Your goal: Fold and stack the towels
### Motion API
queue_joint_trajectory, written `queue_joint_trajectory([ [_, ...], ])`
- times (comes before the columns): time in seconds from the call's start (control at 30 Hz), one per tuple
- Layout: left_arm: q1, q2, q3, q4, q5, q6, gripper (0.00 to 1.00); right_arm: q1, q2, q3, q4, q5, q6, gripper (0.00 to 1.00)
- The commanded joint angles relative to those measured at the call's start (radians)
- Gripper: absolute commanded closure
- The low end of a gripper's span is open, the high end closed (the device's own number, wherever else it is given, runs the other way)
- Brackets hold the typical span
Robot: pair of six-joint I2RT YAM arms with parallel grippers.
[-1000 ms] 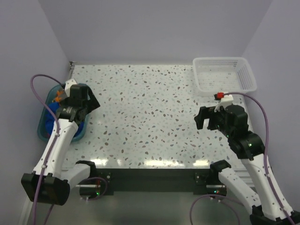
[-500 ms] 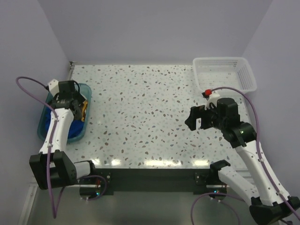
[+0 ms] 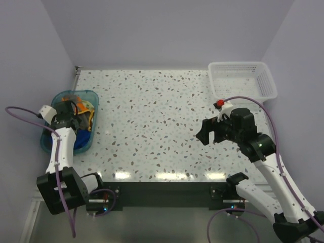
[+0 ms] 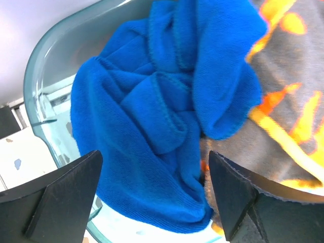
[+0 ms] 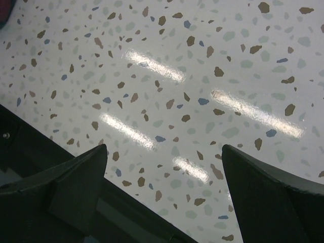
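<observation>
The towels lie bunched in a translucent teal tub (image 3: 46, 144) at the table's left edge. A royal blue towel (image 4: 152, 116) is crumpled beside a grey towel with orange blotches (image 4: 288, 96). In the top view the blue towel (image 3: 81, 140) and the grey towel (image 3: 87, 112) show around the arm. My left gripper (image 4: 154, 167) hangs open just above the blue towel, its fingers (image 4: 66, 197) on either side of a fold. My right gripper (image 5: 164, 152) is open over bare table, holding nothing; in the top view that gripper (image 3: 208, 132) sits right of centre.
A white mesh basket (image 3: 243, 80) stands at the table's back right corner. The speckled table (image 3: 152, 111) stretches between tub and basket. Its dark front edge (image 5: 30, 152) shows under the right gripper. The tub's rim (image 4: 43, 81) curves round the blue towel.
My left arm has swung left and down over the tub, so the towels show in it. My right gripper has drifted left toward the table's middle.
</observation>
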Motion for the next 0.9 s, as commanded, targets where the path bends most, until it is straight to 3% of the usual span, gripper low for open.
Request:
queue_joint_trajectory([
  [0.0, 0.019, -0.006, -0.035, 0.034, -0.048, -0.057, 0.1, 0.02, 0.002, -0.001, 0.033, -0.002, 0.007, 0.01],
  [0.13, 0.045, 0.009, -0.098, 0.095, -0.016, -0.032, 0.16, 0.023, 0.009, -0.004, 0.033, -0.004, 0.007, 0.01],
  [0.23, 0.051, 0.033, -0.107, 0.115, 0.007, -0.032, 0.28, 0.021, 0.017, -0.004, 0.033, -0.001, 0.01, 0.01],
  [0.37, 0.051, -0.002, -0.068, 0.094, 0.001, 0.01, 0.77, 0.021, 0.019, 0.002, 0.022, 0.012, 0.013, 0.01],
  [0.47, 0.051, -0.049, 0.006, 0.055, -0.045, 0.07, 0.91, 0.021, 0.026, 0.015, 0.007, 0.022, 0.013, 0.01],
  [0.57, 0.05, -0.086, 0.089, 0.025, -0.074, 0.113, 0.98, 0.021, 0.042, 0.04, -0.016, 0.033, 0.007, 0.01],
  [0.73, 0.046, -0.135, 0.216, 0.005, -0.079, 0.185, 0.96, 0.021, 0.052, 0.086, -0.05, 0.059, -0.005, 0.01],
  [0.87, 0.024, -0.126, 0.328, 0.003, -0.013, 0.228, 1.0, 0.021, 0.049, 0.098, -0.049, 0.055, 0.003, 0.01],
])
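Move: The left hand hangs open over the blue towel in the teal bin; the towel's middle lies some 5 cm below it, about 2 cm back and 2 cm to its left. The grey-and-orange towel lies around 10 cm ahead, 3 cm to the right and 6 cm below, while the bin's middle is roughly 5 cm ahead, straight in line and 7 cm below. From the right hand the blue towel is about 62 cm to the left, level fore and aft, and some 15 cm below. The left hand sinks about 4 cm, easing slightly back, into the crumpled blue towel and closes its wide-open fingers there, pinching a fold between the tips. Keeping that pinch, it speeds up and lifts the towel some 17 cm from the low point out over the bin, drifting a couple of centimetres left and forward towards the side wall, while the wrist tips the fingers up by roughly 20 degrees. ##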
